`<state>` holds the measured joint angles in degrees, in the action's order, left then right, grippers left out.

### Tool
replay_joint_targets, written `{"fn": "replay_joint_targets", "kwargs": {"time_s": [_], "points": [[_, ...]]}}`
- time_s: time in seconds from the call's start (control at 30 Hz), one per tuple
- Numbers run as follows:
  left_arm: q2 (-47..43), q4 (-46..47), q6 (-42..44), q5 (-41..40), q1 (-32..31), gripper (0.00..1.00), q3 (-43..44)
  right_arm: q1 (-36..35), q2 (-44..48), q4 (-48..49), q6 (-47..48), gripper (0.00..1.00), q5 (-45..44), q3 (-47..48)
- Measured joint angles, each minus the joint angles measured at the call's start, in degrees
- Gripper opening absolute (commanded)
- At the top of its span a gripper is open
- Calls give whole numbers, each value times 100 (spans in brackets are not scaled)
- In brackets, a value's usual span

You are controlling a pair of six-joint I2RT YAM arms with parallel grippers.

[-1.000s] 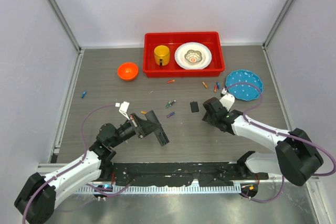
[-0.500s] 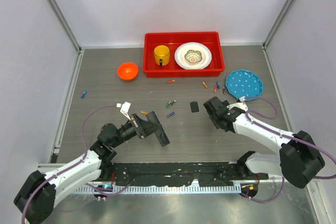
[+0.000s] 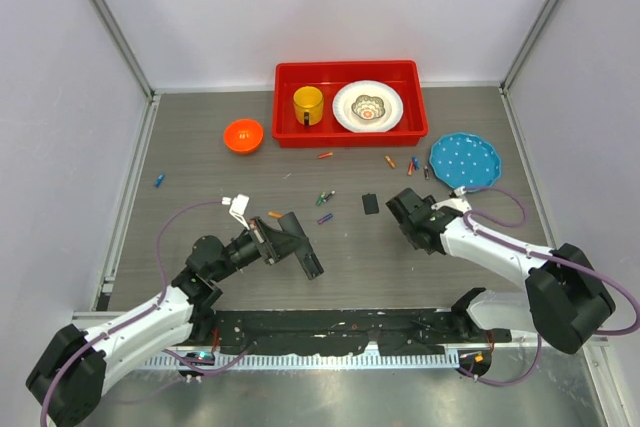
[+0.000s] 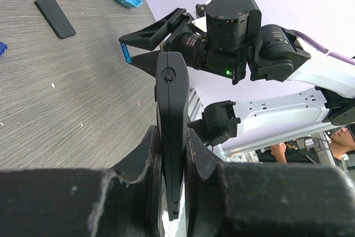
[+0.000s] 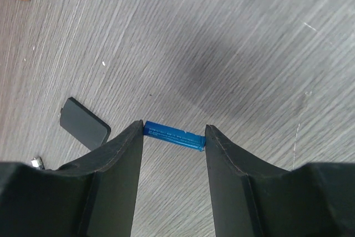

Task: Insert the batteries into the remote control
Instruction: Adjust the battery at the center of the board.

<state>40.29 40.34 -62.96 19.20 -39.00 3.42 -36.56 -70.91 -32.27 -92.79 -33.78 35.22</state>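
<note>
My left gripper (image 3: 275, 241) is shut on the remote control (image 3: 302, 254), a slim black bar that sticks out past the fingers, edge-on in the left wrist view (image 4: 172, 98). My right gripper (image 3: 399, 209) is shut on a blue battery (image 5: 173, 136), pinched end to end between its fingertips just above the table. That battery (image 4: 126, 54) is well to the right of the remote, and lower. Several loose batteries lie on the table, among them a green one (image 3: 325, 196), a purple one (image 3: 324, 217) and an orange one (image 3: 274, 214).
A small black battery cover (image 3: 370, 203) lies flat between the arms. A red bin (image 3: 289, 132) at the back holds a yellow mug (image 3: 308, 104) and a white dish (image 3: 368, 106). An orange bowl (image 3: 243, 135) sits left, a blue plate (image 3: 465, 160) right.
My right wrist has shifted slightly and turned, still holding the blue battery. The left arm and the remote have not moved.
</note>
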Motion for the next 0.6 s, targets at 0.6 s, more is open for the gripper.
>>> {"fn": "replay_joint_targets", "kwargs": {"time_s": [0.6], "points": [[-382, -177, 28, -31, -26, 0, -4, -590, -1311, 730, 8100, 1, 2124, 1727]]}}
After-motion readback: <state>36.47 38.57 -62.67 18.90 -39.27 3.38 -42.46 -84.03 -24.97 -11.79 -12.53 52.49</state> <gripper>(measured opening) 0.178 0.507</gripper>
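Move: The remote is already held in the left fingers, its middle practically at that hand point. From the right hand, which already grips the blue battery by its ends, the remote lies about 26 cm to the left, 5 cm back and some 13 cm higher. On the table roughly 4 cm below the right hand, the black battery cover lies 9 cm ahead and 8 cm left; the purple battery lies 20 cm left and 5 cm ahead. The right hand carries the blue battery about 10 cm left towards the remote, passing on the near side of the black cover while swinging a little forward and up, then easing slightly back and down at the end. Meanwhile its wrist turns some 80 degrees counter-clockwise and tips its left side down about 30 degrees, fingers keeping their pinch on the battery's ends, as the left hand holds the remote almost still. ##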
